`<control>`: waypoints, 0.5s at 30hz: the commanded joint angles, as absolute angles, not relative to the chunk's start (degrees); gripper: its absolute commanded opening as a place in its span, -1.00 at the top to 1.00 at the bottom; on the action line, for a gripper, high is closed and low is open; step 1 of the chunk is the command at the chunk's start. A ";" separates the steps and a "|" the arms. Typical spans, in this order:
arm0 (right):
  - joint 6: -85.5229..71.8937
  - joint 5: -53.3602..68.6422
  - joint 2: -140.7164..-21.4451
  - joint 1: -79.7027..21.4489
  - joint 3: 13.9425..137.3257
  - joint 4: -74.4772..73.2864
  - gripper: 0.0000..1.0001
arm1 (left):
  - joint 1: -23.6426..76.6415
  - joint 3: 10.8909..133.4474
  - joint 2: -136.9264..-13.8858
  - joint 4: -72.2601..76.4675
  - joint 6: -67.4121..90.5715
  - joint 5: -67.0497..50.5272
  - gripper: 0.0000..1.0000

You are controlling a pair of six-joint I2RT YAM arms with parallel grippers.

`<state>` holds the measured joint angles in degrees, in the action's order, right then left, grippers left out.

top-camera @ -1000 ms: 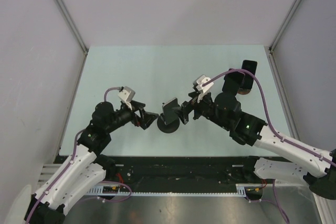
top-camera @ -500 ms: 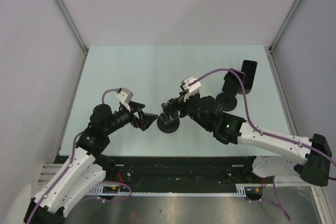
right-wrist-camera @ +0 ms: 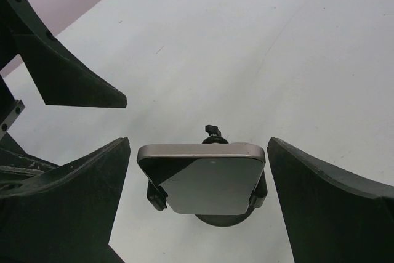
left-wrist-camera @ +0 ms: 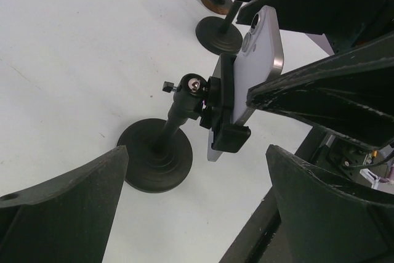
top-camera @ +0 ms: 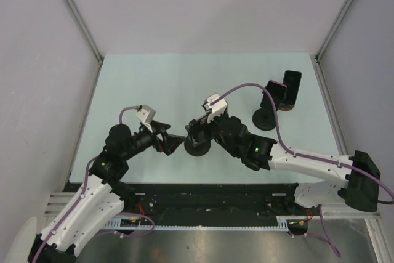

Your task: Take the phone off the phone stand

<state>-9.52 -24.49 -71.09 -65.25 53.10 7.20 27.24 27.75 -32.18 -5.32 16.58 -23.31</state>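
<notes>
A silver phone (right-wrist-camera: 209, 183) sits clamped in the black phone stand (left-wrist-camera: 161, 152) near the table's front middle; its back and camera show in the left wrist view (left-wrist-camera: 261, 53). My right gripper (right-wrist-camera: 198, 146) is open and straddles the phone's top edge, one finger (right-wrist-camera: 74, 201) on each side with gaps to the phone. In the top view it (top-camera: 194, 132) hangs over the stand's base (top-camera: 197, 148). My left gripper (top-camera: 174, 143) is open and empty, just left of the stand and pointing at it (left-wrist-camera: 197, 152).
A second black stand (top-camera: 266, 119) holding a dark phone (top-camera: 275, 95) stands at the back right, and another dark phone (top-camera: 292, 84) on a brown-based stand sits behind it. Both bases show in the left wrist view (left-wrist-camera: 218, 32). The table's front edge lies close below the grippers.
My right arm has swung left and its open gripper has come over the phone, now straddling it. My left gripper has shifted only slightly.
</notes>
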 commanded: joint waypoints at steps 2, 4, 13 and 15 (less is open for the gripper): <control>-10.20 -29.79 -73.03 -66.27 55.46 9.32 -1.00 | 27.60 27.51 -32.61 -4.48 17.84 -25.49 -1.00; -10.46 -30.06 -73.39 -66.44 55.46 9.40 -0.99 | 27.86 27.68 -33.31 -4.39 17.84 -25.84 -1.00; -11.25 -30.24 -73.13 -66.45 55.46 9.14 -0.22 | 30.93 28.74 -36.47 -4.31 16.53 -25.49 -1.00; -11.08 -30.06 -72.60 -66.45 55.46 8.88 0.23 | 32.25 29.09 -37.26 -4.22 15.65 -24.61 -1.00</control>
<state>-9.98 -29.02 -73.89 -66.08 53.15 7.16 30.09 27.75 -36.03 -5.30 16.53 -24.38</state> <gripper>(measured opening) 0.706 0.996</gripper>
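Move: The phone stands upright in the phone stand's clamp, its middle about 1 cm ahead of the right hand and roughly 5 cm below it, centred between the open fingers. The phone stand is some 2 cm ahead, 1 cm left and 11 cm below; a second phone is about 14 cm ahead, 29 cm right and 5 cm below. From the left hand, the phone is roughly 8 cm right, 3 cm ahead and nearly level, and the phone stand 7 cm right, 4 cm ahead and 7 cm below. The phone's upper side edges are taken by the right hand, which first sinks about 2 cm over the top edge with a slight forward creep, then stays nearly in place while its fingers close from wide open until they pinch both sides. Meanwhile the left hand, fingers wide open, eases down and right towards the phone stand, about 2 cm, turning slightly clockwise. ##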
